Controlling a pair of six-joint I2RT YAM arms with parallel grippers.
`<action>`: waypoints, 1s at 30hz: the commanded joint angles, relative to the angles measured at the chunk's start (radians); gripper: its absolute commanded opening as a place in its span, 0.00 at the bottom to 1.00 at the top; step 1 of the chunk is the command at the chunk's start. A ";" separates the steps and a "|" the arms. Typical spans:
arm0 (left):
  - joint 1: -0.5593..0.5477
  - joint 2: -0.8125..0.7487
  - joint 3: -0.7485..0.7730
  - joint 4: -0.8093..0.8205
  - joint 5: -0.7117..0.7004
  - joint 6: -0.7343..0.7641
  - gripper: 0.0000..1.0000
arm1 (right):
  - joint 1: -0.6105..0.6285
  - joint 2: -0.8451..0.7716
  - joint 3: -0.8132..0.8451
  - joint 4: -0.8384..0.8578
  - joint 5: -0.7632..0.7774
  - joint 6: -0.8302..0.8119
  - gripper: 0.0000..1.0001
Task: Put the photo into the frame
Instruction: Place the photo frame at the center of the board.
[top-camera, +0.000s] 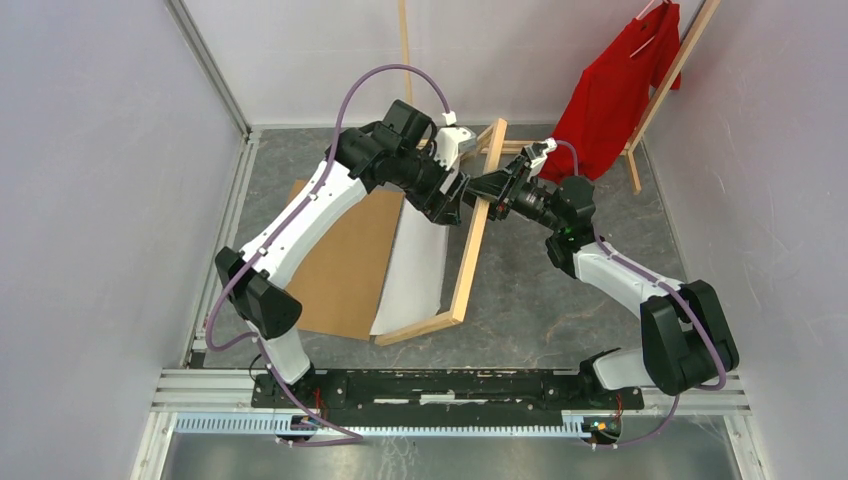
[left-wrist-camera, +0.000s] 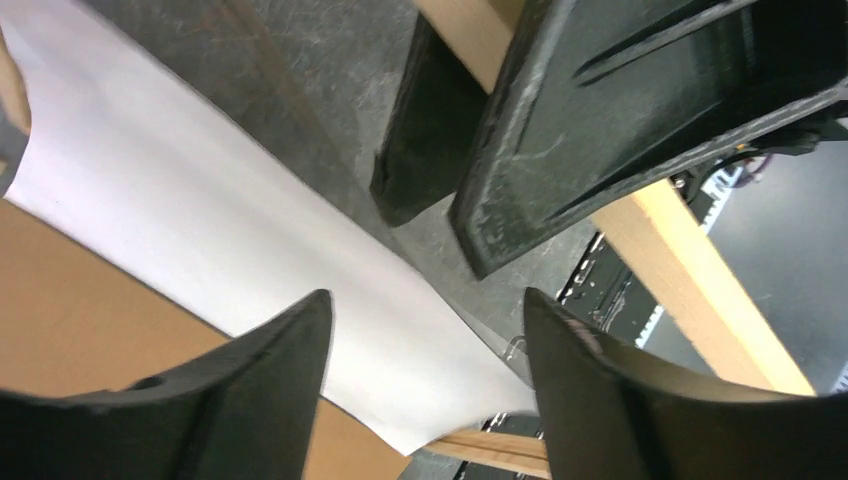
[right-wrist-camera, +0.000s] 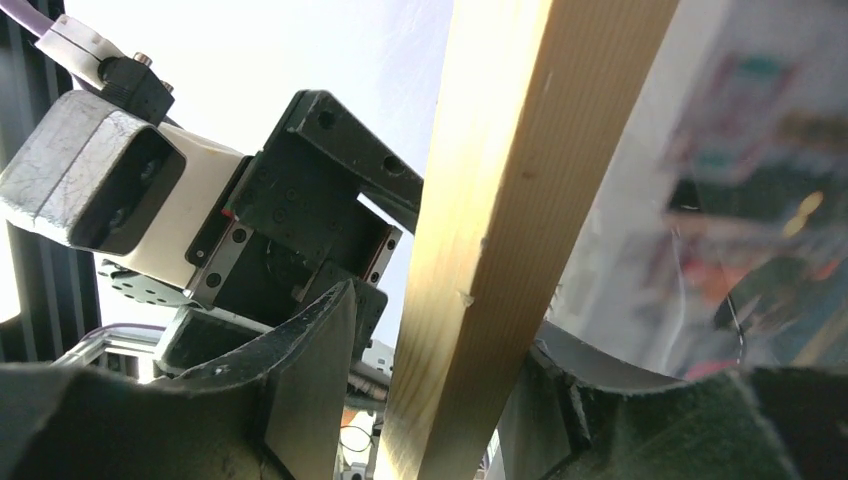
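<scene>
The frame (top-camera: 470, 265) of light wood stands tilted, its right rail lifted off the floor. My right gripper (top-camera: 487, 190) is part open around that rail (right-wrist-camera: 500, 180); the right finger (right-wrist-camera: 600, 400) presses the wood and a sliver of light shows beside the left one. The photo (top-camera: 415, 270) lies white side up, curling against the inside of the frame. Its blurred colour print (right-wrist-camera: 740, 200) shows past the rail. My left gripper (top-camera: 447, 205) hovers open just left of the rail, over the white sheet (left-wrist-camera: 250, 220), with nothing between its fingers (left-wrist-camera: 290, 390).
A brown cardboard board (top-camera: 345, 255) lies left of the photo, partly under it. A wooden clothes rack with a red shirt (top-camera: 615, 90) stands at the back right. Grey walls close in both sides. The two wrists are almost touching above the rail.
</scene>
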 joint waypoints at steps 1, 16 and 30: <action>-0.004 -0.036 0.040 -0.062 -0.117 0.093 0.71 | 0.004 -0.023 0.044 0.041 -0.012 -0.040 0.56; 0.007 0.029 0.108 -0.173 -0.144 0.092 0.13 | -0.022 -0.063 -0.006 -0.053 -0.062 -0.118 0.56; 0.037 -0.016 0.097 -0.143 -0.582 0.274 0.02 | -0.176 -0.179 -0.105 -0.413 -0.184 -0.420 0.55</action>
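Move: The clear sheet's raised edge runs roughly at the open left fingertips, a couple of centimetres to their left. The frame's raised rail, already gripped by the right hand, is about 6 cm to their right and 3 cm higher; the brown board's middle is some 20 cm left, 6 cm back and 26 cm below. From the right hand, the sheet edge is about 6 cm left and 4 cm lower, and the frame's resting rail some 17 cm left, 7 cm back and 29 cm down. The left fingers close from wide open to shut, pinching the clear sheet's upper edge as the hand eases left; it then draws left and slightly forward, some 6 cm left in all, fingers turning to point more steeply down. The right hand keeps its grip on the raised rail, sinks slowly at first, then swings about 5 cm down and 5 cm right, away from the left hand. ##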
